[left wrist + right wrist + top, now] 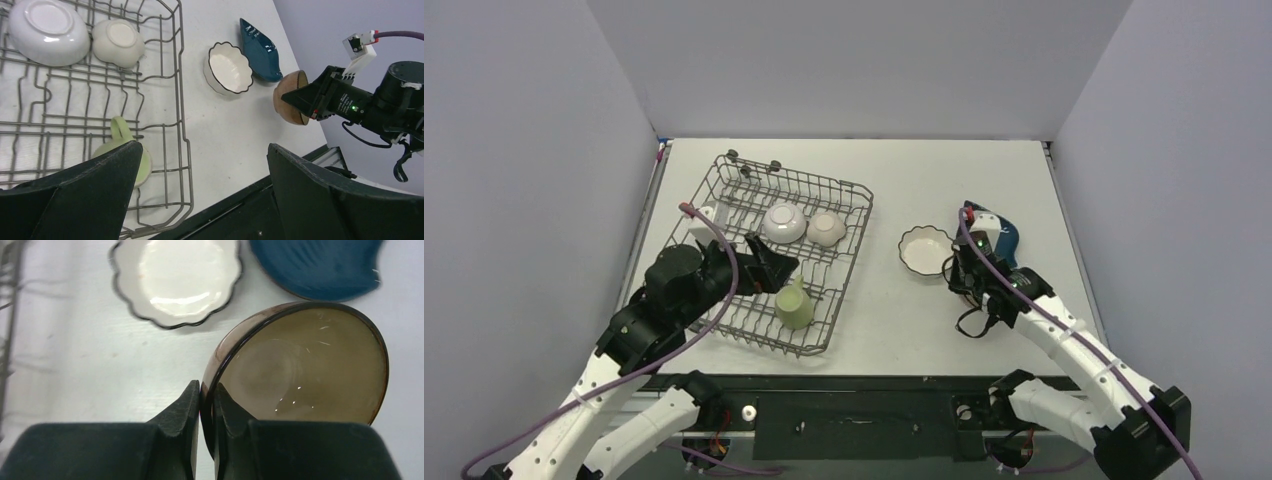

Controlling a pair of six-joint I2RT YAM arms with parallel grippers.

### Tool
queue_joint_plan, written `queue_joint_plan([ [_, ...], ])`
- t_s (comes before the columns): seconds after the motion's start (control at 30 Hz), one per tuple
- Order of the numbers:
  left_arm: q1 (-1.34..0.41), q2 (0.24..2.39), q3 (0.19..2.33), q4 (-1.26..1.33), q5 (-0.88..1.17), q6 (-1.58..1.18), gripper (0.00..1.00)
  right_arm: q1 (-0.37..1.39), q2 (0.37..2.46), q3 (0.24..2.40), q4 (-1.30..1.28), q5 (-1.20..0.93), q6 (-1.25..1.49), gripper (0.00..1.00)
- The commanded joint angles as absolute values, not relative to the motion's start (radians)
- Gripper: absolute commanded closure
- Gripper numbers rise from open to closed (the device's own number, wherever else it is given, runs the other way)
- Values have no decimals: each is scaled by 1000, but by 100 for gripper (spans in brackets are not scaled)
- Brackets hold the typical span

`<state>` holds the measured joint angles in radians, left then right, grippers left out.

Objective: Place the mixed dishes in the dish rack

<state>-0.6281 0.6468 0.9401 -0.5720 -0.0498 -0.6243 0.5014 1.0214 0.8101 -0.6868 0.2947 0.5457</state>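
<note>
The grey wire dish rack (861, 225) holds an upturned plain white bowl (782, 222), a small cream dish (826, 228) and the light green mug (793, 307). My left gripper (769, 265) hangs open over the rack's near end, beside the mug (120, 131), with nothing between its fingers. To the right of the rack, the white scalloped bowl (177, 280) and the dark blue dish (320, 267) rest on the table. My right gripper (206, 390) is shut on the rim of the brown bowl (305, 365), one finger inside and one outside. The bowl is tilted.
The rack's right rim (181, 90) lies between the left gripper and the scalloped bowl (229, 68). The blue dish (260, 50) sits just behind the brown bowl (287, 95). Grey walls close in the table on three sides.
</note>
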Motion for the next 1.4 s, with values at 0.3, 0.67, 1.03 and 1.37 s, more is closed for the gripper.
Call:
queue_joint_plan([
  [0.3,-612,938,837,-110,401,-1012,0,779,772,737,-260,-192,390,100],
  [0.67,-719,1131,740,258,425,-1313,3,925,724,699,-117,-290,336,100],
  [1.03,-802,1217,794,120,354,-1309,4,943,722,740,-168,-265,297,100],
  [1.37,-830,1235,825,39,348,-1280,4,962,733,791,-228,-240,262,100],
])
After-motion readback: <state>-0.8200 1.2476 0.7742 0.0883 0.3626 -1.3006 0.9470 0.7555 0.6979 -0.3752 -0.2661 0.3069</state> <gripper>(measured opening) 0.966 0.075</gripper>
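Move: Some 42 cm to the left hand's right, 5 cm farther out and 17 cm lower, the brown bowl hangs from the right fingers; the green mug stands about 25 cm below that hand, 3 cm right and level with it, the scalloped bowl some 30 cm right, 16 cm ahead and 29 cm down. From the right hand, the left gripper is about 39 cm left, 4 cm back and 17 cm up; the scalloped bowl lies 11 cm ahead, 8 cm left, and the blue dish 14 cm ahead, 6 cm right, both some 12 cm below. Bringing the hands together for a hand-over, the right hand keeps its rim pinch on the brown bowl and swings it about 16 cm left and 13 cm back while rising, turning some 60 degrees counter-clockwise, then nearly stops. The left hand, still wide open, travels about 18 cm right and 9 cm down, turning clockwise until its fingers point mostly right and straddle the bowl, without closing. ##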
